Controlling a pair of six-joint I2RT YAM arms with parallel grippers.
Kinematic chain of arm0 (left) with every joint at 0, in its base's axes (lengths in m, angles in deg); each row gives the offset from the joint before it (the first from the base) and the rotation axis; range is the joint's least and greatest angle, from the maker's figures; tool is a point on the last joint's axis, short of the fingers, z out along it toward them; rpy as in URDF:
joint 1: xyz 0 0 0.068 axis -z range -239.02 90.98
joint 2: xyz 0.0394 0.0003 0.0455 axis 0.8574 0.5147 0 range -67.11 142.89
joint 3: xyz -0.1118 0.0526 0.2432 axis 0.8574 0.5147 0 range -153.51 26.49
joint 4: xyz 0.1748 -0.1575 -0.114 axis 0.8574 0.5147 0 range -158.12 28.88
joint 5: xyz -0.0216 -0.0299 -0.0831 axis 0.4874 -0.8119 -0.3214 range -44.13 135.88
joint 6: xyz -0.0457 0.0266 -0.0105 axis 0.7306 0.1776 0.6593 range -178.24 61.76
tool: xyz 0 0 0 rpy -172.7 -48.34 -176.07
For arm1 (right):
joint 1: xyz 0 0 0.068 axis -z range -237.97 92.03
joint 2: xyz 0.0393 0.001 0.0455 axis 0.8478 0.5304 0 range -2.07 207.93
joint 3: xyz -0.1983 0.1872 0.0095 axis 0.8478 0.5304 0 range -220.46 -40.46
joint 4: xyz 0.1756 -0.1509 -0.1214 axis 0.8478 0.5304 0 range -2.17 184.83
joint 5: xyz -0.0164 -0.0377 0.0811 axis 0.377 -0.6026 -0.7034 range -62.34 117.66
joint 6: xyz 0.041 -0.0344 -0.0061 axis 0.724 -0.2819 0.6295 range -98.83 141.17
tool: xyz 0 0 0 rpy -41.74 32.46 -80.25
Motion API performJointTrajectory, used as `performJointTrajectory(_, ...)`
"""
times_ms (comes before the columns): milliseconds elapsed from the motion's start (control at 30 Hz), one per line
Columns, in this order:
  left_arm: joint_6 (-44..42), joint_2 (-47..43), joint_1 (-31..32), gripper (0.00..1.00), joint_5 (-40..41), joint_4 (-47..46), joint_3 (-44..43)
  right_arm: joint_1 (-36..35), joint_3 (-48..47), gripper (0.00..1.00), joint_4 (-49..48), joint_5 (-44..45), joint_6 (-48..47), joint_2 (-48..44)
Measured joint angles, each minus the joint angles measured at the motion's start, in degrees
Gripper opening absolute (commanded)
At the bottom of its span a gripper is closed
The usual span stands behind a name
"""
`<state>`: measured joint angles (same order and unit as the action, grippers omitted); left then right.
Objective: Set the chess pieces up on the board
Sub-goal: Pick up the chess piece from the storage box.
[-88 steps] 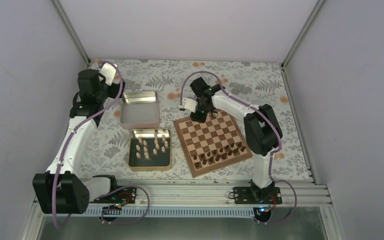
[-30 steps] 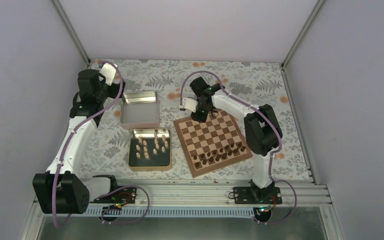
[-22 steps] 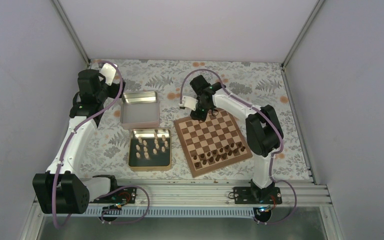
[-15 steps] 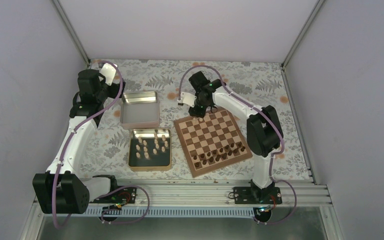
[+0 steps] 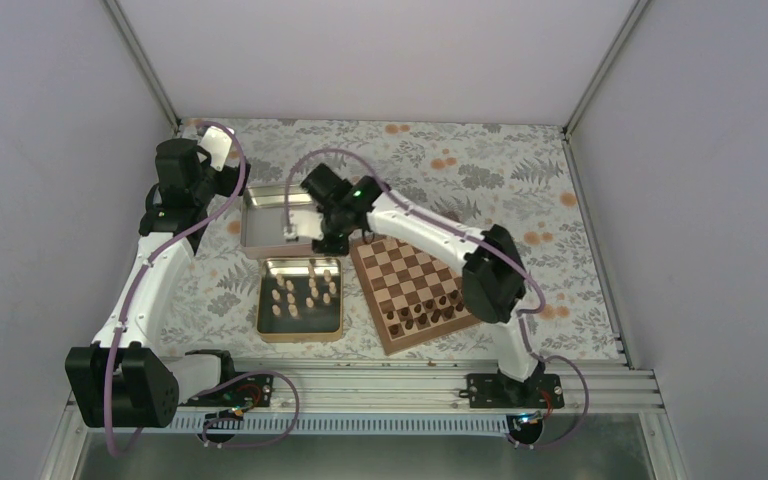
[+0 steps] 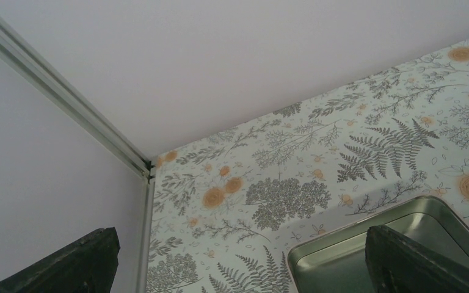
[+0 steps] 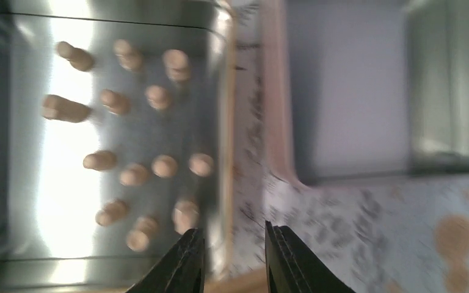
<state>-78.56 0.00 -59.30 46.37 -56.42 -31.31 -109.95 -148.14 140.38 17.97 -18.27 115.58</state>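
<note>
Several pale chess pieces (image 7: 135, 174) stand in an open metal tin (image 7: 24, 256), seen from above in the right wrist view. In the top view the same pieces (image 5: 302, 294) sit left of the board (image 5: 412, 272). My right gripper (image 5: 330, 240) hovers between the tin and the board's far left corner. It (image 7: 232, 259) is open and empty, its fingers (image 7: 186, 262) straddling the tin's right rim. My left gripper (image 5: 196, 176) is raised at the far left and is also open (image 6: 238, 262) with nothing in it.
Dark chessmen (image 5: 430, 308) fill the board's near rows. A second, empty tin (image 5: 280, 222) lies behind the first; its corner (image 6: 397, 244) shows in the left wrist view. The enclosure walls meet at the far left corner (image 6: 149, 171).
My right gripper lifted from the board's far left corner and swung left to the tin of pale pieces. The left arm has not moved.
</note>
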Motion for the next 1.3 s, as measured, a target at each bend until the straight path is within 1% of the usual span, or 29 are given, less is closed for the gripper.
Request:
performJointTrajectory(133,0.00,0.00,0.00,1.00,0.35,0.00,0.00,-3.93,-0.28,0.27,0.44,-0.15,0.52,4.15)
performJointTrajectory(267,0.00,0.00,0.00,1.00,0.37,0.00,0.00,-4.59,0.61,0.27,1.16,0.50,1.66,6.60)
performJointTrajectory(533,0.02,0.00,0.00,1.00,0.37,-0.02,0.00,-4.24,4.52,0.26,1.11,3.67,3.72,6.60)
performJointTrajectory(1133,0.02,0.00,0.00,1.00,0.35,-0.02,0.00,-4.24,5.20,0.24,-0.22,4.70,4.15,6.60)
performJointTrajectory(1300,0.02,0.00,0.00,1.00,0.35,-0.02,0.00,-4.24,5.14,0.22,-0.22,4.68,4.15,6.84)
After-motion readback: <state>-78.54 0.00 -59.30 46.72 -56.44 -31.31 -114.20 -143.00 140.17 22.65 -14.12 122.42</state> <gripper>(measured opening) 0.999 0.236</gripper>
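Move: The pale chess piece to take stands in the storage box's far right corner, about 3 cm back from the right gripper, neither left nor right of it, and some 11 cm below. One neighbour piece stands about 3 cm to the left of it and 1 cm farther out; a rear piece stands 3 cm nearer and 1 cm to its right. From the left gripper, the target lies about 14 cm back, 25 cm right and 25 cm down. Lower the right gripper quickly into the storage box, about 9 cm down and some 3 cm back, bulging a little left before easing back right over the far right chess piece. Tip the fingers roughly 10 degrees closer to vertical on the way, keep them slightly open, then hold steady with one fingertip on either side of the piece's head. ##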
